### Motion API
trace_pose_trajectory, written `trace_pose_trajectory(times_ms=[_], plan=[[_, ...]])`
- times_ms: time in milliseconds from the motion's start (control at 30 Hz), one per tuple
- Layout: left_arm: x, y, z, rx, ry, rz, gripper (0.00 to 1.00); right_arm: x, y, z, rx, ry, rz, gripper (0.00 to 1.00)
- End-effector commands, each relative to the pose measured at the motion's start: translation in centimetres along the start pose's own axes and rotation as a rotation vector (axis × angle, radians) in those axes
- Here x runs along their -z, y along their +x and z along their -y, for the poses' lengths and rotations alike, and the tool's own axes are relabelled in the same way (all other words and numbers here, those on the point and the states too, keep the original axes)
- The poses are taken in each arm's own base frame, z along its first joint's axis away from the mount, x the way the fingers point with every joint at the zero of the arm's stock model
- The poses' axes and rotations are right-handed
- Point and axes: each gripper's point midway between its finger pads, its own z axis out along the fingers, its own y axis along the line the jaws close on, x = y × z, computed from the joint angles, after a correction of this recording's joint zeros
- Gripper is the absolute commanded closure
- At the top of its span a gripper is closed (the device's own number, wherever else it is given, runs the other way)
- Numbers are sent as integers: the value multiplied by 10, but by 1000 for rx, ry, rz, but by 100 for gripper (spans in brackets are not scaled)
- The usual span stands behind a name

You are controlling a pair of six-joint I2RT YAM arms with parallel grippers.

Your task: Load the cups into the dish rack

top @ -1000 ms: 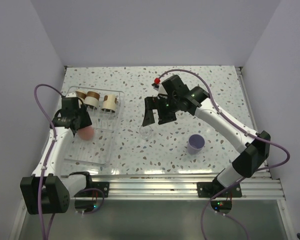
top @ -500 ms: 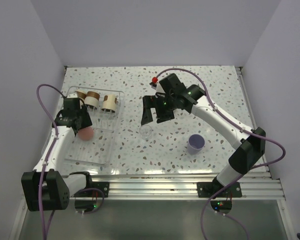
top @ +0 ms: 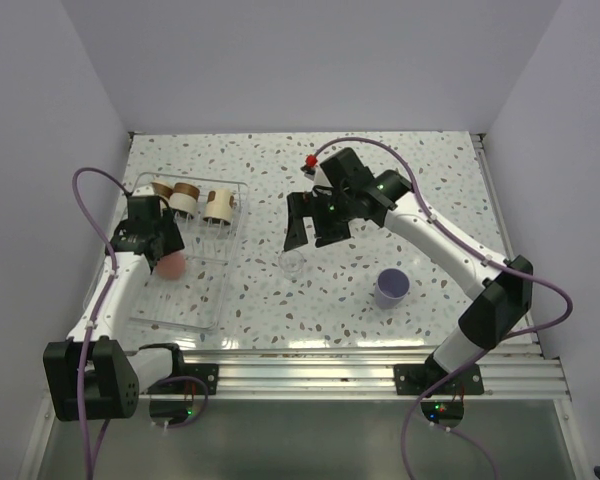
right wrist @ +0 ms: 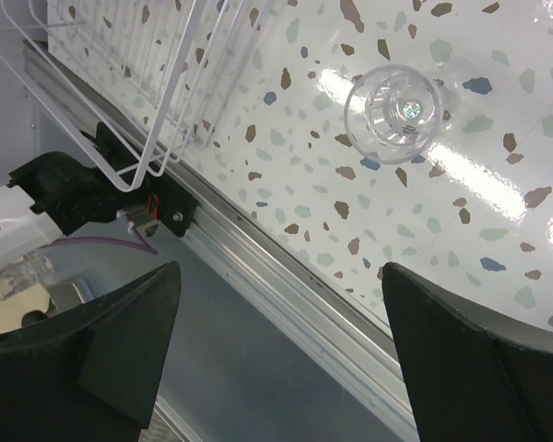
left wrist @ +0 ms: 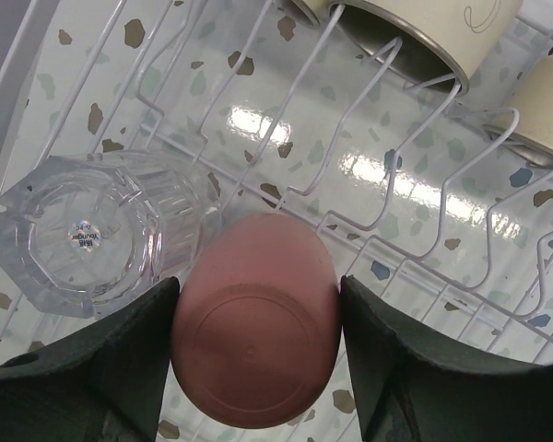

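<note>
My left gripper (top: pixel 160 250) is letting go of the coral-red cup (top: pixel 171 265), which stands upside down inside the dish rack (top: pixel 205 300). In the left wrist view the fingers (left wrist: pixel 120 350) are at both sides of the coral-red cup (left wrist: pixel 255 322), and a clear cup (left wrist: pixel 83 235) stands against it in the dish rack (left wrist: pixel 387 175). Three cream cups (top: pixel 185 198) lie at the rack's far end. My right gripper (top: pixel 315 232) hangs open above a clear cup (top: pixel 292 260) on the table, seen beyond the right gripper (right wrist: pixel 281 272) as the clear cup (right wrist: pixel 393 112). A lavender cup (top: pixel 391 287) stands upright to the right.
An aluminium rail (top: pixel 360 365) runs along the table's near edge, under my right gripper in the wrist view. White walls close in the table on the left, back and right. Purple cables loop beside both arms.
My right gripper has shifted slightly left and back over the clear cup. The left gripper and coral-red cup have hardly moved.
</note>
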Motion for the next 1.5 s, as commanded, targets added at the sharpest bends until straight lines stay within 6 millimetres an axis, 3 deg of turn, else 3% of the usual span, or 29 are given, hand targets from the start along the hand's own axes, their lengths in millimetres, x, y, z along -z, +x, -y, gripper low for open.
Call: trace_pose_trajectory(times_ms=[0,267,400,733,833,933,967,1000,1033,1067,1133,1233,1333,1467], plan=[[1,-19,0,33,-12,90,31,19,0,-8,38,-32,35,6],[6,-22,-1,79,-21,91,6,24,3,-10,38,-47,34,6],[18,-32,-2,99,-19,118,4,26,6,-10,38,-53,32,6],[83,-97,3,168,59,259,2,21,0,-10,48,-48,41,6],[106,-111,3,195,82,293,3,15,-15,-6,49,-10,64,6],[133,-118,5,221,134,321,3,20,-46,-1,29,36,113,5],[141,-118,6,234,151,325,3,23,-56,8,4,56,124,5],[149,-120,7,241,170,334,3,12,-64,20,-14,93,111,5],[154,-113,12,237,205,308,3,21,-82,17,-7,103,158,5],[158,-110,15,244,231,297,3,22,-92,34,-27,163,170,5],[169,-96,22,249,294,268,3,22,-121,48,-37,213,217,6],[183,-76,21,272,334,250,3,24,-149,82,-45,367,260,7],[194,-57,14,289,334,236,3,25,-161,108,-45,480,283,7],[207,-39,8,318,341,225,4,-2,-165,145,-76,566,235,8]])
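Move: My left hand still grips the red cup low in the dish rack; the cup's middle is about 4 cm below my hand point. The clear glass lies about 8 cm to the cup's left, level with it, and the middle beige cup some 18 cm straight ahead. For my right hand, the tall beige cup stands roughly 22 cm ahead, 11 cm right and 15 cm below. The small glass is 4 cm ahead, 3 cm left, 18 cm below; the purple cup 3 cm back, 23 cm right. I open my left fingers to let go of the red cup, lift straight up off it by nearly 20 cm while tipping the fingers up some 25 degrees, then draw back and a little right, away from the rack. Late on, after hovering, my open right hand sweeps about 20 cm forward and slightly right towards the tall beige cup, turning clockwise, and stops short of it. ##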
